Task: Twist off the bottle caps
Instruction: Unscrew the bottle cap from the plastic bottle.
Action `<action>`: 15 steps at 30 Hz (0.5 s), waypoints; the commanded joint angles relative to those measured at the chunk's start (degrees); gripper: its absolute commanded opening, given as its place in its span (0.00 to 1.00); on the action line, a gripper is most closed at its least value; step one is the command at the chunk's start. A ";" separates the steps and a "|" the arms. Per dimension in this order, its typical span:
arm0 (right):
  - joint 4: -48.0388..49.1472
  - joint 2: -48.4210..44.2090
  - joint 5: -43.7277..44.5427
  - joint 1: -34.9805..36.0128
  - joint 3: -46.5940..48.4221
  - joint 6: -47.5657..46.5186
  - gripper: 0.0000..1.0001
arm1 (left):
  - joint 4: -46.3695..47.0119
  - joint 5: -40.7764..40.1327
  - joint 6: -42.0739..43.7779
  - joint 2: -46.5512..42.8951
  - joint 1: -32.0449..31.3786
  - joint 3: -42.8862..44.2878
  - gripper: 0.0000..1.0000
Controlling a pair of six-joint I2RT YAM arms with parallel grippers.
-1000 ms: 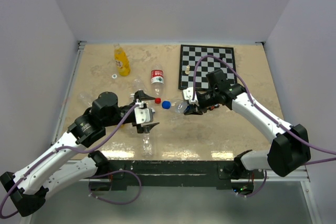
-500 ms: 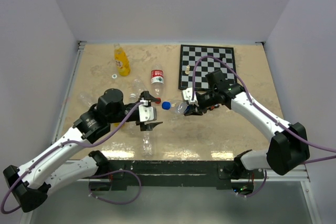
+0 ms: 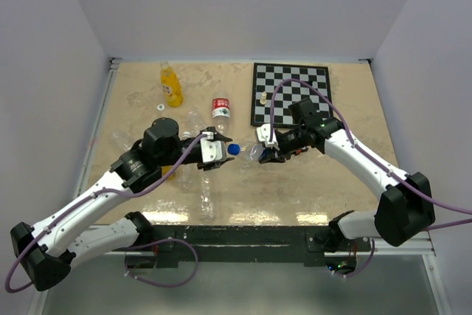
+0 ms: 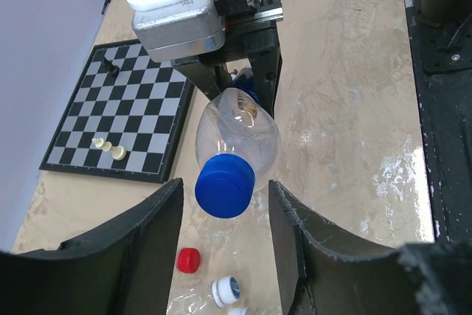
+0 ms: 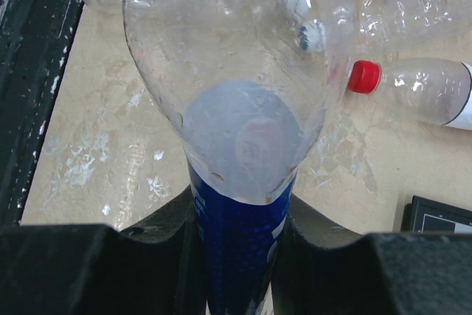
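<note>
My right gripper (image 3: 267, 153) (image 5: 236, 219) is shut on a clear bottle with a blue label (image 5: 236, 182) and holds it level above the table, neck pointing left. Its blue cap (image 3: 232, 149) (image 4: 225, 187) sits between the fingers (image 4: 147, 234) of my left gripper (image 3: 220, 147) (image 4: 225, 191). The jaws are open, with a narrow gap on each side of the cap. An orange bottle (image 3: 171, 85) stands at the back left. A red-capped bottle and a white-capped bottle (image 4: 225, 291) lie on the table under the left gripper.
A chessboard (image 3: 291, 94) (image 4: 118, 116) with a few white pieces lies at the back right. A red-capped bottle with a red label (image 3: 221, 108) (image 5: 420, 90) lies mid-table. Several clear unlabelled bottles (image 3: 194, 119) lie around the left arm. A small white ring (image 3: 160, 107) lies beside the orange bottle.
My left gripper has moved right up to the blue cap, and its jaws have narrowed from wide open to just around it. The right arm and its bottle have stayed put.
</note>
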 commanded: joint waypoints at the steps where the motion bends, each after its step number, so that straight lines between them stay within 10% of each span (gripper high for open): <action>1: -0.46 -0.66 -1.75 0.13 2.41 -0.91 0.00 | 2.18 1.03 -0.15 0.38 -0.13 2.58 0.53; 10: -0.46 -0.74 -1.75 0.13 2.41 -1.00 0.00 | 2.10 2.35 -0.24 2.05 -0.04 3.20 0.40; 15: -0.54 -0.66 -1.75 0.13 2.50 -0.91 0.00 | 0.61 3.23 -0.59 2.93 -0.04 3.72 0.13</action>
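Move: The blue cap of the plastic bottle sits right at the left gripper's fingertips, about 1 cm to the right and 1 cm down, between the half-open fingers. On the table some 25 cm below this hand lie the red-label bottle, 17 cm ahead and 4 cm left, and a clear bottle, 13 cm back and 12 cm left. From the right hand the cap is roughly 11 cm left, 8 cm up and level fore-and-aft. Ease the left gripper just under 1 cm right and down onto the blue cap, wrist held at its angle, and close the half-open fingers until both tips pinch the cap's sides. Keep the right gripper still, clamped on the bottle's blue label, so that it holds the bottle in place with the cap facing the left hand. ##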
